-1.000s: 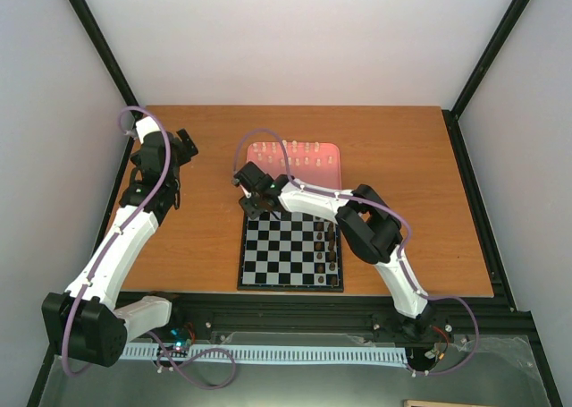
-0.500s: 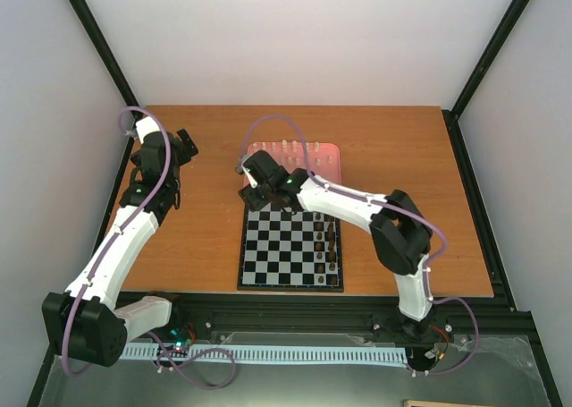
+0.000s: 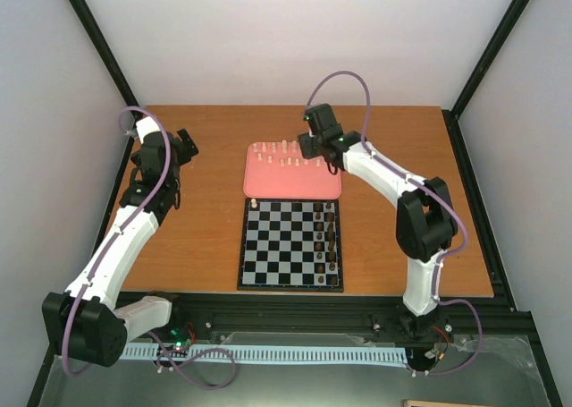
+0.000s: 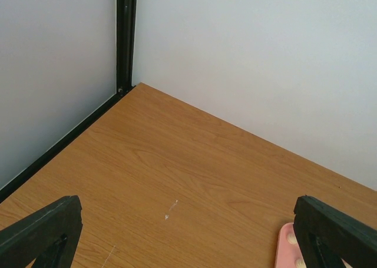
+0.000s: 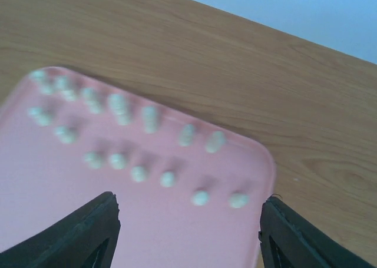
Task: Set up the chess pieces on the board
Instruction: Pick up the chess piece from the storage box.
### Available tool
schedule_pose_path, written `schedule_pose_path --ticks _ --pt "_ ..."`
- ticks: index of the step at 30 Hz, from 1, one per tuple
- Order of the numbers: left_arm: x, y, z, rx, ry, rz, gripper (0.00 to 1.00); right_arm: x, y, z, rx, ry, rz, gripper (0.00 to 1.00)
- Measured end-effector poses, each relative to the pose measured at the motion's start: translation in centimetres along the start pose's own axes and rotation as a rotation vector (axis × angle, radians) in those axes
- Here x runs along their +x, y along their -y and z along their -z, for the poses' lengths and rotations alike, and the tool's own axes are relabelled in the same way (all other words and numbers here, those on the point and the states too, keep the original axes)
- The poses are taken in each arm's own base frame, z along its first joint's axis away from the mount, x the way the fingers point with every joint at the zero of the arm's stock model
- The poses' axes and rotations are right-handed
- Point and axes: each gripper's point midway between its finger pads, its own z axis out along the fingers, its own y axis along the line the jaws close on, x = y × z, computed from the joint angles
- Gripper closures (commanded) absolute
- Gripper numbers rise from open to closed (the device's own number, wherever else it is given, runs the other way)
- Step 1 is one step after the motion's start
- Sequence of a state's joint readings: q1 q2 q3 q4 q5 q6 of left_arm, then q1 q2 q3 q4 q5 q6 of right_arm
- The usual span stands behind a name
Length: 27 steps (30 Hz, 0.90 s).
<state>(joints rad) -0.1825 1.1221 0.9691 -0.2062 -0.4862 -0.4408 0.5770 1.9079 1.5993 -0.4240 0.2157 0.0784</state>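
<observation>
The board lies at the table's near middle. One cream chess piece stands on its far-left corner square. Several more cream chess pieces stand on the pink tray just behind the board; they are blurred in the right wrist view. My right gripper hovers over the tray's far right part, open and empty. My left gripper is far off to the left over bare table, open and empty.
Dark brown pieces fill the board's two right columns. The pink tray's corner shows by my left gripper's right finger. Black frame posts and white walls close the table's back and sides.
My right gripper has left the board's far-left corner, where a cream piece now stands, and swung back right to over the tray. The left arm has not moved.
</observation>
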Motion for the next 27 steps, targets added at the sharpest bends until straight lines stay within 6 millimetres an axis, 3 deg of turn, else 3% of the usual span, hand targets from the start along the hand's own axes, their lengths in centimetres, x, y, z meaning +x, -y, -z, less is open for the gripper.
schedule_pose_path --ticks 5,10,13,27 --pt "0.0 0.0 -0.1 0.000 0.001 0.001 0.00 1.8 4.4 -4.6 0.096 -0.081 -0.045 0.51" --pt "0.3 0.1 -0.4 -0.004 -0.008 -0.004 0.00 6.3 6.5 -8.6 0.127 -0.210 -0.070 0.54" --pt "0.5 0.1 -0.5 -0.005 -0.011 -0.006 0.00 7.7 7.2 -9.3 0.140 -0.253 -0.077 0.56" --pt "1.1 0.1 -1.1 -0.012 -0.027 -0.015 0.00 8.2 7.8 -9.8 0.116 -0.260 -0.117 0.62"
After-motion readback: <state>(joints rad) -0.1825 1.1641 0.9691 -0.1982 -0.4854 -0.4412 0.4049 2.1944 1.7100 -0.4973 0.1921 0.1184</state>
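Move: The right hand is empty, up over the pink tray; the rightmost front-row pawn lies about 4 cm ahead of it, 6 cm to its right and 15 cm below. The next pawn stands some 3 cm to the left of that pawn, level with it, and a notched back-row piece about 4 cm farther out and 4 cm left of it. From the left hand, the rightmost pawn is roughly 13 cm ahead, 40 cm to the right and 26 cm below. The right hand heads for the rightmost pawn in the front row, sinking about 12 cm while swinging some 7 cm right and 5 cm forward, then all but stops just above it. The fingers tip about 10 to 15 degrees further down, turn clockwise about as much and narrow to a partly open gap, not yet shut on the pawn. ##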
